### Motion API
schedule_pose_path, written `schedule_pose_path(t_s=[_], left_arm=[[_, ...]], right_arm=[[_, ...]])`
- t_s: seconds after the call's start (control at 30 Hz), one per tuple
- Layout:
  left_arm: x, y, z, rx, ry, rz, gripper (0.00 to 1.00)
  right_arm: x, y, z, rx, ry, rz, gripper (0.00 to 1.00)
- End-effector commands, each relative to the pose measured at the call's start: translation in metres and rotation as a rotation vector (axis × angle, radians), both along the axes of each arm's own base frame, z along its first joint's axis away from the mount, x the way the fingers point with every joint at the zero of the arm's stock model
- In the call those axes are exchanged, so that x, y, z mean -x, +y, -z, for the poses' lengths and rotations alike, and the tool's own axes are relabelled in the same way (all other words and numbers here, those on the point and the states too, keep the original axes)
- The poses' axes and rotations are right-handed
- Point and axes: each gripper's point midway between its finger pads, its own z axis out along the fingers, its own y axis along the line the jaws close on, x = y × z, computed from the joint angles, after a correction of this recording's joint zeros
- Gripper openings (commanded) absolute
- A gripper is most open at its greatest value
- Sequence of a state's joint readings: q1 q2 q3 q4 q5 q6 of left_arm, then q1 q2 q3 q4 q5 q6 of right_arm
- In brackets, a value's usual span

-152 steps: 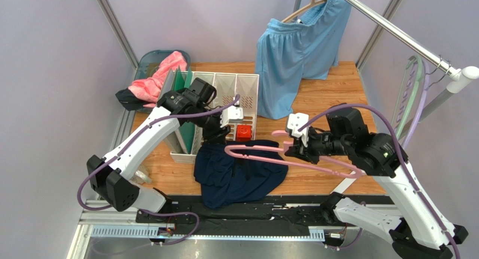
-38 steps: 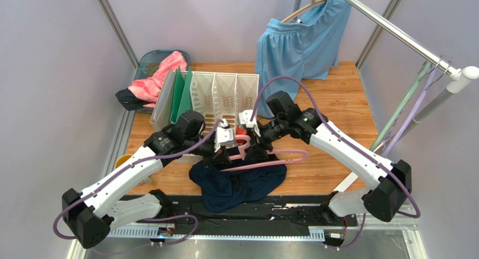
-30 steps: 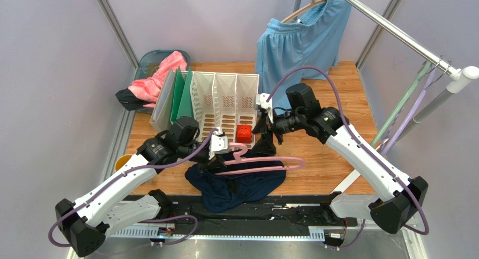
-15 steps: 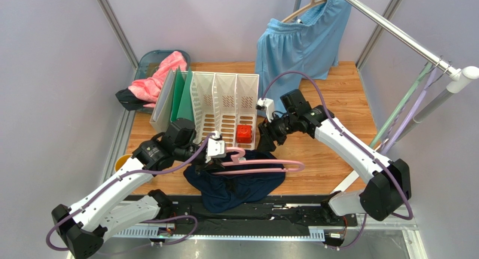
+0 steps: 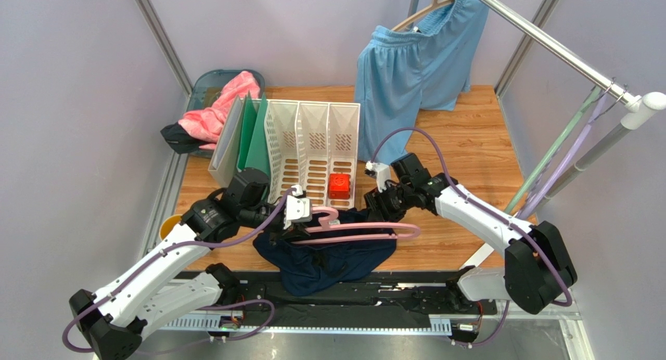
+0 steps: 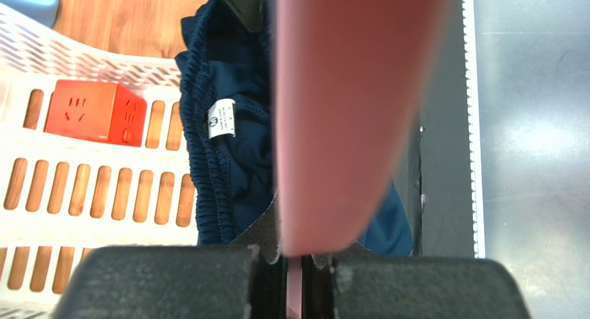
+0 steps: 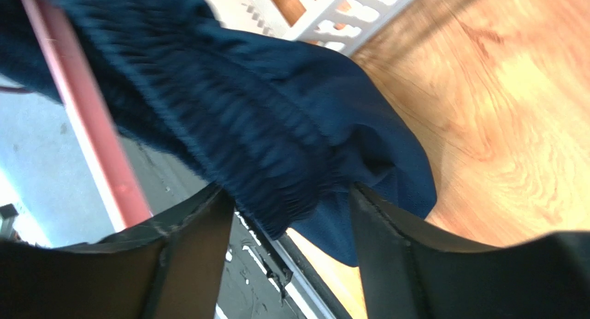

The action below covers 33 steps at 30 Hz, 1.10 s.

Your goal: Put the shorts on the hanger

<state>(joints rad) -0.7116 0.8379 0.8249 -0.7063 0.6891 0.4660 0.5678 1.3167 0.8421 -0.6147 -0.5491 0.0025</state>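
The dark navy shorts [image 5: 336, 258] lie crumpled at the table's near edge, partly over the black rail. The pink hanger [image 5: 367, 229] hovers level above them, and my left gripper [image 5: 301, 219] is shut on it beside the hook. In the left wrist view a thin pink strip of the hanger [image 6: 353, 111] sits between the closed jaws, with the shorts' [image 6: 235, 181] waistband and white label beyond. My right gripper [image 5: 383, 202] is at the shorts' far right edge. Its jaws stand open, and the ribbed waistband [image 7: 277, 146] reaches between the fingers [image 7: 194, 253].
A white file rack [image 5: 313, 141] holding a red block [image 5: 338, 187] stands just behind the shorts, with green folders [image 5: 252, 137] to its left. Light blue shorts [image 5: 406, 71] hang from the steel rail [image 5: 563, 52]. A pink cloth [image 5: 219, 106] lies in a bin at the back left.
My right gripper has come down and nearer, from beside the rack to the shorts' waistband. The left gripper has drifted nearer with the hanger. Five seconds ago the right gripper held the hanger.
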Motion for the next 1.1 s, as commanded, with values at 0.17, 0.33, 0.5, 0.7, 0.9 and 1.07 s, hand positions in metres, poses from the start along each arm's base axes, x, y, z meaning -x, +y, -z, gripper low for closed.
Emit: schedule_pose_path(t_s=[0.17, 0.33, 0.5, 0.7, 0.9, 1.07], left_arm=[[-0.011, 0.012, -0.011, 0.007, -0.071, -0.118, 0.0], [-0.025, 0.036, -0.002, -0.08, -0.141, -0.233, 0.0], [-0.021, 0.063, 0.011, -0.188, -0.184, -0.265, 0.0], [-0.031, 0.097, 0.016, -0.311, -0.262, -0.376, 0.0], [-0.028, 0.108, 0.011, -0.291, -0.283, -0.428, 0.0], [-0.023, 0.106, 0.018, -0.34, -0.287, -0.333, 0.0]], right_arm=[[-0.021, -0.005, -0.008, -0.013, -0.035, 0.098, 0.0], [-0.022, -0.032, -0.028, -0.004, -0.034, 0.164, 0.0], [-0.021, -0.048, -0.039, 0.05, -0.07, 0.152, 0.0], [-0.023, -0.069, -0.045, 0.126, -0.096, 0.159, 0.0], [-0.022, -0.08, -0.038, 0.175, -0.104, 0.159, 0.0], [-0.028, -0.085, -0.05, 0.165, -0.111, 0.17, 0.0]])
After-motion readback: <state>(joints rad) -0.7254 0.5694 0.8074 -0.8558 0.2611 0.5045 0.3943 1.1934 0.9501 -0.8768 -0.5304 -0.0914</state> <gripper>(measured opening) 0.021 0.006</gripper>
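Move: The right end of the navy shorts' waistband sits between my open right fingers, a centimetre or so below the hand point; from my left hand, holding the pink hanger, it lies about 18 cm right, 5 cm ahead and some 8 cm lower. Counted from my right hand, the hanger's free right end is roughly 9 cm right, 3 cm back and 3 cm higher; the red block is about 9 cm left, 7 cm ahead and 5 cm down. I dip my right hand about a centimetre, shut its fingers on the waistband's right end, then draw it some 5 cm to the right and about as much up. Meanwhile my left hand, still pinching the hanger and the left side of the waistband, travels about 7 cm left and a little forward, turning some 25 degrees, mostly counter-clockwise and levelling, so the band stretches between my hands and the hanger's free end draws back inside my right grip. ##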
